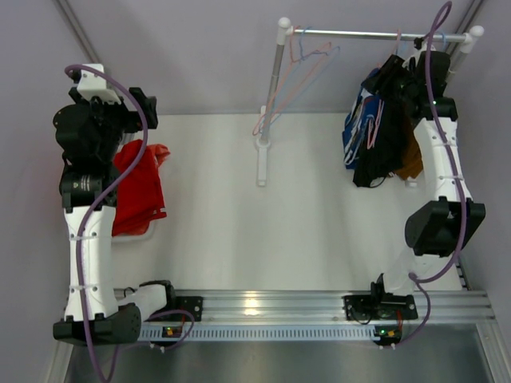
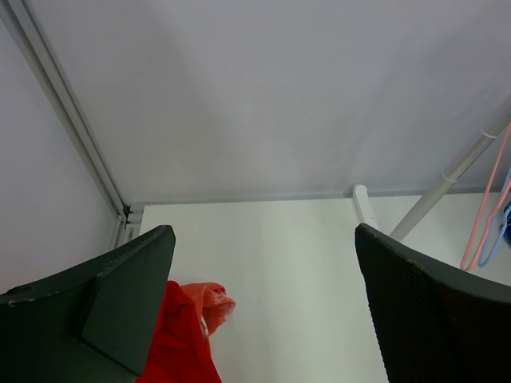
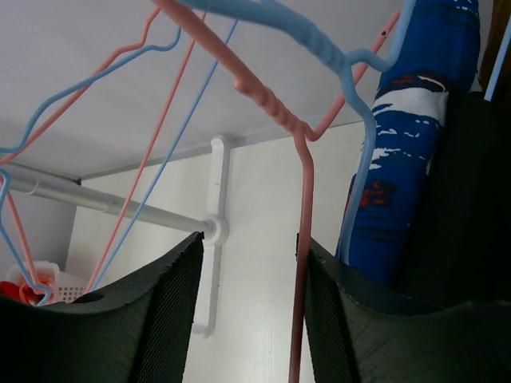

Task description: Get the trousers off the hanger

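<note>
Red trousers (image 1: 137, 190) lie in a heap at the table's left; the left wrist view shows them (image 2: 180, 343) with an orange-red piece (image 2: 209, 302) beside them. My left gripper (image 1: 142, 112) (image 2: 263, 239) is open and empty above their far end. Blue-and-white (image 1: 355, 132) (image 3: 407, 144), black (image 1: 387, 136) (image 3: 471, 199) and brown (image 1: 413, 159) trousers hang on hangers at the rail's right end. My right gripper (image 1: 407, 72) (image 3: 254, 243) is half open and closing among them. A pink hanger wire (image 3: 302, 263) runs between its jaws, against the right finger (image 3: 335, 319).
A white rack with a metal rail (image 1: 363, 33) stands at the back; its post (image 1: 271, 88) rises from a foot (image 1: 262, 159) mid-table. Empty pink and blue hangers (image 1: 299, 68) hang at the rail's left end. A white basket (image 1: 132, 235) lies under the red heap.
</note>
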Robot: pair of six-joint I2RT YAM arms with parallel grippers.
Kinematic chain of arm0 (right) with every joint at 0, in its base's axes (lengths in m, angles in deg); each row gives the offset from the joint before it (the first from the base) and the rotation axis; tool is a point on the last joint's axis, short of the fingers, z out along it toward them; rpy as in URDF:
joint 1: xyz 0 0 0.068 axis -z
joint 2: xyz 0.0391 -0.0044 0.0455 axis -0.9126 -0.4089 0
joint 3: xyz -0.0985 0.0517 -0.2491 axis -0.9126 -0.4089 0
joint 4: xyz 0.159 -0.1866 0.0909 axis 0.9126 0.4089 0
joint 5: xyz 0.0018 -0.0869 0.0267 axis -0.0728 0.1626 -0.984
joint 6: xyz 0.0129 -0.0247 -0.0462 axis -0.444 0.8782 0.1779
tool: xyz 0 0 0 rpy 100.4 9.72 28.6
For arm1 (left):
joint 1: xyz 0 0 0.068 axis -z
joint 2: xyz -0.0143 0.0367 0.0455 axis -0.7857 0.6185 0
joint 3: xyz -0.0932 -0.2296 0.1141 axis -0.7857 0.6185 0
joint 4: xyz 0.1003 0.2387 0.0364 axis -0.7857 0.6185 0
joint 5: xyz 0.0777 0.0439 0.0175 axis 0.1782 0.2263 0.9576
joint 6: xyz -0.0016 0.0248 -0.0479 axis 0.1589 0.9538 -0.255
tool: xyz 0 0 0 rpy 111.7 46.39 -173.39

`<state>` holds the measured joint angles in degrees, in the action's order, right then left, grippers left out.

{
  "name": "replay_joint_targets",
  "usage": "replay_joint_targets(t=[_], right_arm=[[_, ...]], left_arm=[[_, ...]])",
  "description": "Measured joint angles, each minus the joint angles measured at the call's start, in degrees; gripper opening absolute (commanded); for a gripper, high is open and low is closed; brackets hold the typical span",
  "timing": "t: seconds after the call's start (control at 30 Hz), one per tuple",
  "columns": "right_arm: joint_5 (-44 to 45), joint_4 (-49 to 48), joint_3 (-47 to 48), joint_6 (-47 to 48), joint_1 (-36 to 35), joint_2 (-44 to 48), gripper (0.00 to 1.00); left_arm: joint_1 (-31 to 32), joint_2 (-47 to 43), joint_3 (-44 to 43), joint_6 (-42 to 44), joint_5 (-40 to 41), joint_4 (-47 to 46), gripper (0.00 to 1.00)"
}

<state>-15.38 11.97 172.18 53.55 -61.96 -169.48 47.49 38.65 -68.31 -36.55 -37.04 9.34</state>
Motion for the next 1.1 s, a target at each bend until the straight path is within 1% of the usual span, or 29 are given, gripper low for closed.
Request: replay_joint_targets(t=[0.03,0.13,0.23,0.27,0.37,0.57,0.73,1.1], right_arm=[[-0.3,-0.9,0.0,-0.1,0.0,-0.3,0.46],[-1.4,-2.4,0.0,-1.0,0.0,-1.6,0.34],[-2.8,-3.7,0.0,-2.4,0.1,-2.5,0.24],[-3.3,-3.9,0.0,-3.1,0.3,-2.7,0.19],[-4.6,-4.7,-0.5,-4.9,0.8,-2.8,0.08],[-7.7,-7.6,-2.8,-9.5,2.1,-2.4,0.00],[-11.0,-10.6,-4.7,-13.1,2.4,-1.1,0.00],[-16.8,-17.9,-4.7,-21.1,2.4,3.0,0.00]], left_arm=[[0.1,0.0,0.0,0.0,0.0,0.0,0.99],[0.3,0.0,0.0,0.1,0.2,0.0,0.99],[0.3,0.0,0.0,0.2,0.4,0.0,0.99],[0.3,0.0,0.1,0.2,0.4,0.0,0.99],[0.3,0.0,0.3,0.2,0.4,0.0,0.99],[0.3,0.0,0.5,0.3,0.9,0.0,0.99],[0.3,0.0,0.5,0.4,1.6,0.0,0.99],[0.3,0.0,0.5,0.4,1.9,0.0,0.99]])
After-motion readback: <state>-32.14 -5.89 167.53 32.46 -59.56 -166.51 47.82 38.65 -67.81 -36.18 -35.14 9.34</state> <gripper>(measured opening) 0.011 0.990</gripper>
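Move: The near arm of the pink hanger runs almost between the right fingertips, about 2 cm ahead, 1 cm left and 1 cm below. From the right hand, the blue patterned trousers on that hanger centre some 3 cm ahead, 4 cm left and 16 cm below; the black trousers 3 cm ahead, 2 cm right and 17 cm below. The rail passes about 3 cm ahead, level sideways, 8 cm above. For the left hand, the hanger arm is roughly 15 cm ahead, 55 cm right and 12 cm below. The right hand eases forward and a little left and down, barely 2 cm, while its half-open fingers shut completely and pinch the near arm of the pink hanger just below its twisted neck. Keeping that grip, it then lifts the hanger about 7 cm, speeding up as it rises past the rail, drawing back and left some 3 cm each way, while the wrist rolls about 20 degrees, left side up, and tips slightly upward. ##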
